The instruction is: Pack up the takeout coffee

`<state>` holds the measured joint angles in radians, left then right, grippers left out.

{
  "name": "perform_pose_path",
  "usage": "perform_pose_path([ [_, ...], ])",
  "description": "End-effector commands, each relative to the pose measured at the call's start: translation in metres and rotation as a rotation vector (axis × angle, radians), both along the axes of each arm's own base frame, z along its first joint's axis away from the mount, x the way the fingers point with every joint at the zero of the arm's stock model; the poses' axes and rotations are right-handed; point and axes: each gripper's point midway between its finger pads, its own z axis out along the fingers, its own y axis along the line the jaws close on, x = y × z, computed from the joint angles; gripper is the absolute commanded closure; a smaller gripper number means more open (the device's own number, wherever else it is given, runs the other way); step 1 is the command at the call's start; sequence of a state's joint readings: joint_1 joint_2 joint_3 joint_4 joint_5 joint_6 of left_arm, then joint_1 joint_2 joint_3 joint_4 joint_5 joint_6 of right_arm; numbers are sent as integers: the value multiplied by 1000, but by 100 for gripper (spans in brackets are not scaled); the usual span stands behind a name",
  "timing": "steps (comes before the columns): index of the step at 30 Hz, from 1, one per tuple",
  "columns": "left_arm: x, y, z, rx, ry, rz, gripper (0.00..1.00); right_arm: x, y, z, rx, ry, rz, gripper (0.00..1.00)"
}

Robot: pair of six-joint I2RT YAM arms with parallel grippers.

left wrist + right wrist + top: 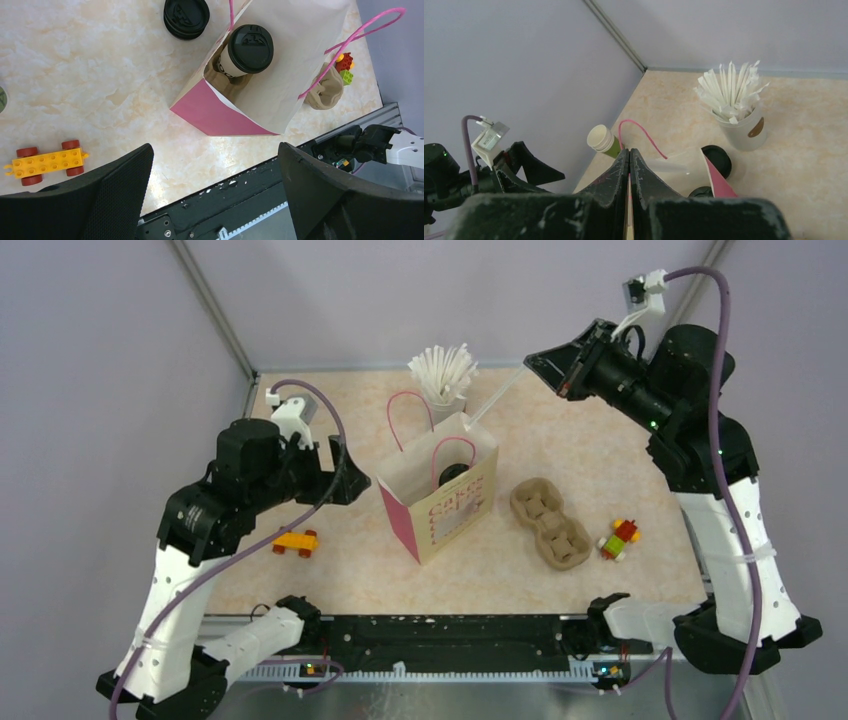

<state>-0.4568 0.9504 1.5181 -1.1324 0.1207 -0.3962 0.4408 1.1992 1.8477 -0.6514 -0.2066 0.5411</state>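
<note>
The takeout coffee (250,47), a white cup with a black lid, stands inside the open paper bag (440,505) with pink handles at the table's middle. In the top view only its lid (455,476) shows in the bag's mouth. My left gripper (215,150) hangs open left of the bag (295,60), nothing between its fingers; in the top view it (352,475) is just beside the bag's left wall. My right gripper (535,362) is raised behind the bag, shut on a white straw (495,397) that slants down to the bag's rim. The right wrist view shows those fingers (629,151) pressed together, the straw (669,166) blurred past them.
A white cup of straws (443,375) stands behind the bag. Black lids (186,17) lie stacked beside it. A cardboard cup carrier (550,525) and a red-green brick toy (620,538) lie to the right, a yellow toy car (296,542) to the left. Stacked cream-and-green cups (603,140) stand near the left wall.
</note>
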Motion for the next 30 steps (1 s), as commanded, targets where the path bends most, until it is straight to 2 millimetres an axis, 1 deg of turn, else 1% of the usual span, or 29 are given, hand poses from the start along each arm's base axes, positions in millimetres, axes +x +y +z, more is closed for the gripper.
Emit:
perform_pose_path([
  [1,1,2,12,-17,-49,9,1,-1,18,-13,52,53,90,100],
  [2,2,2,12,-17,-48,11,1,0,23,-20,60,76,108,100],
  [5,4,1,12,-23,-50,15,1,0,36,-33,114,119,158,100],
  [10,7,-2,8,-30,-39,18,1,3,52,-43,141,128,193,100],
  [13,7,-3,7,-38,-32,21,1,3,69,-52,175,154,237,100],
  [16,8,-6,5,-50,-31,15,1,-1,93,-77,197,216,298,100],
  [17,9,-6,4,-52,-29,16,1,0,98,-87,197,232,307,100],
  [18,10,-7,3,-53,-27,18,1,1,102,-99,199,258,309,100],
  [20,12,-7,2,-53,-27,20,1,5,102,-106,195,259,302,100],
  [21,14,-7,1,-52,-28,23,1,10,100,-108,166,250,279,90],
  [22,15,-8,1,-51,-29,26,1,16,94,-107,125,234,246,73],
  [23,17,-8,0,-48,-30,27,1,22,84,-102,78,221,207,58],
  [24,18,-8,2,-47,-35,27,1,28,73,-98,34,217,160,46],
  [25,20,-9,6,-48,-45,25,1,33,61,-92,-9,210,122,37],
  [26,22,-9,10,-46,-53,24,1,38,48,-88,-47,206,75,30],
  [27,24,-9,14,-43,-63,27,1,40,38,-82,-82,195,42,26],
  [28,27,-8,19,-39,-76,32,1,39,29,-82,-123,200,16,26],
  [30,32,-7,29,-35,-107,39,1,36,18,-74,-182,158,-9,26],
])
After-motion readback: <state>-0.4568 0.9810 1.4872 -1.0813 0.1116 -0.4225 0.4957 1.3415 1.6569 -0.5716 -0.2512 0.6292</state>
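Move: The right hand, high up with the straw already pinched, has the paper bag about 14 cm to its left and 7 cm ahead, its middle some 40 cm below. The straw cup stands about 31 cm ahead and 12 cm left; the cardboard tray lies roughly 5 cm ahead and 11 cm right, 50 cm down. From the idle left hand the bag is about 15 cm ahead, 12 cm right and 24 cm below. The right hand sinks some 14 cm, swings 10 cm left towards the bag, frees the straw, then rises rightward. ##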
